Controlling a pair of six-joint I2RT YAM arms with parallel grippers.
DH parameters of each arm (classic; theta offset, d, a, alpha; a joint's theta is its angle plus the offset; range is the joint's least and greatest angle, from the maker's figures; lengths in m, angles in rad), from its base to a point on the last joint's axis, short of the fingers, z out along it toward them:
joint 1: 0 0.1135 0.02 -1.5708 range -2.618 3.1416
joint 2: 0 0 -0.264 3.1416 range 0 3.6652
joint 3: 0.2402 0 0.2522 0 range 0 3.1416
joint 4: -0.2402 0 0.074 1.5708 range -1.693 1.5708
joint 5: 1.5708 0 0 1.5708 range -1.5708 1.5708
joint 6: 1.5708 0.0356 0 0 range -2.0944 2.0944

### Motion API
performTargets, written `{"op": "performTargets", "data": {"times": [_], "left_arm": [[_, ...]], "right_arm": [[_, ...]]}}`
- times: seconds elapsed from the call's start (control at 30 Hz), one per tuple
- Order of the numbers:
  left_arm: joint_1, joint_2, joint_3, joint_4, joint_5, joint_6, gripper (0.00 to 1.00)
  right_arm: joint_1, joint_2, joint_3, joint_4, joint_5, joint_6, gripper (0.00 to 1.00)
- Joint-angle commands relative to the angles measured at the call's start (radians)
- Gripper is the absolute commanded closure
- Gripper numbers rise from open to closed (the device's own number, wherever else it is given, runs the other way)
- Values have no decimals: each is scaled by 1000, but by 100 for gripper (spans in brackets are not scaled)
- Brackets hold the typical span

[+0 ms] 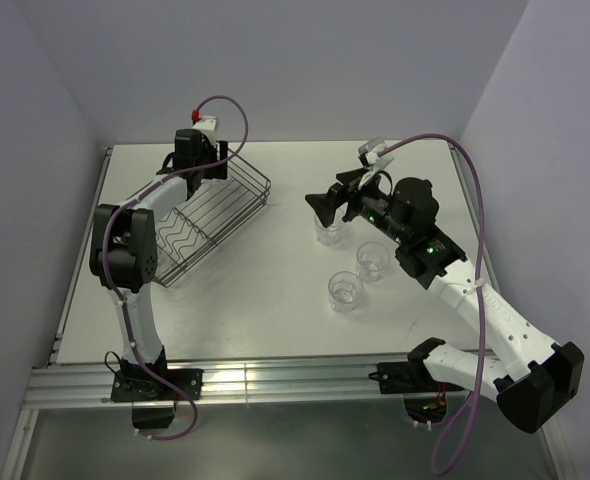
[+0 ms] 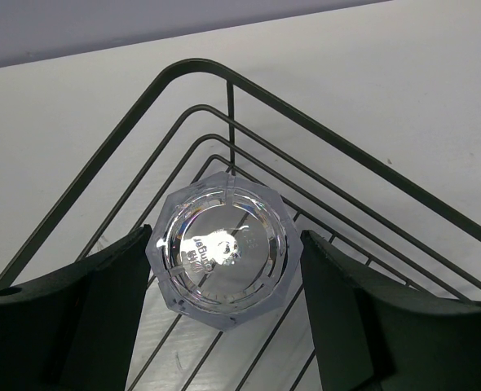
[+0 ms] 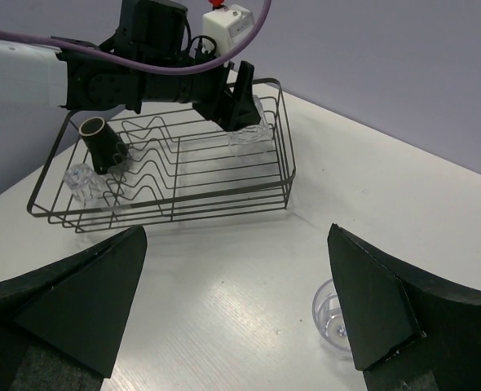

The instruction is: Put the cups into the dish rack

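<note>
The black wire dish rack (image 1: 225,205) stands at the back left of the table. My left gripper (image 1: 200,172) reaches into its far corner, shut on a clear ribbed cup (image 2: 222,248) turned base up; the fingers (image 2: 102,314) press its sides. Inside the rack (image 3: 175,175) are also a dark brown mug (image 3: 102,142) and a clear cup (image 3: 81,183) at the other end. Three clear cups stand upright on the table: one (image 1: 327,235) under my right gripper (image 1: 325,207), two more (image 1: 373,260) (image 1: 345,290) nearer. My right gripper (image 3: 237,236) is open wide and empty, with a cup (image 3: 328,316) beside its right finger.
The white table (image 1: 265,310) is walled in at the back and both sides. An aluminium rail (image 1: 275,380) runs along the near edge by the arm bases. Purple cables loop above both wrists.
</note>
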Motion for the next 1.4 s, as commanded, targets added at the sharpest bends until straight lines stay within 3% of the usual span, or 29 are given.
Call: {"op": "performTargets", "data": {"times": [0.0,0.07,0.27,0.4,0.43,0.47,0.77,1.1,1.37], "left_arm": [[-7,-5,29,43,-26,-13,48],[-5,-4,29,41,-26,-14,44],[-8,1,40,21,-21,-13,22],[-10,-16,26,26,-12,-17,16],[-10,-19,23,27,-12,-19,12],[-12,-21,18,26,-6,-19,1],[-16,-89,52,0,-18,-2,1],[-18,-327,133,-152,25,78,1],[-18,-576,-66,-155,200,43,1]], "right_arm": [[-9,-2,17,42,-9,-3,0],[-9,-2,17,42,-10,-6,0],[-12,-2,14,51,-7,-8,0],[-12,-2,13,59,-12,-8,0],[-10,-2,11,59,-15,-8,0],[-10,-4,11,62,-16,-9,0],[-14,-10,22,53,-1,-25,0],[-23,18,86,-117,47,-176,0],[-47,142,255,-371,74,-244,0]]}}
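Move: My left hand still holds an upturned glass inside the dish rack, its middle about 2 cm below my finger point; the rack's far corner is some 8 cm ahead. The mug stands roughly 18 cm back and 19 cm left, another racked glass 24 cm back and 13 cm left. From my right hand, the far glass lies about 10 cm ahead, 3 cm right and 24 cm below; the near glass 8 cm back and 5 cm right; the right glass level ahead and 14 cm right, both equally low. I open my left fingers wide and let go of the glass. Holding still until they're clear, I lift that hand straight up and then also back, some 24 cm up and 9 cm back, tipping its fingers up about 20 degrees. Late on, my empty open right hand starts forward, down and right towards the far glass, a few centimetres, rolling its left side down. ##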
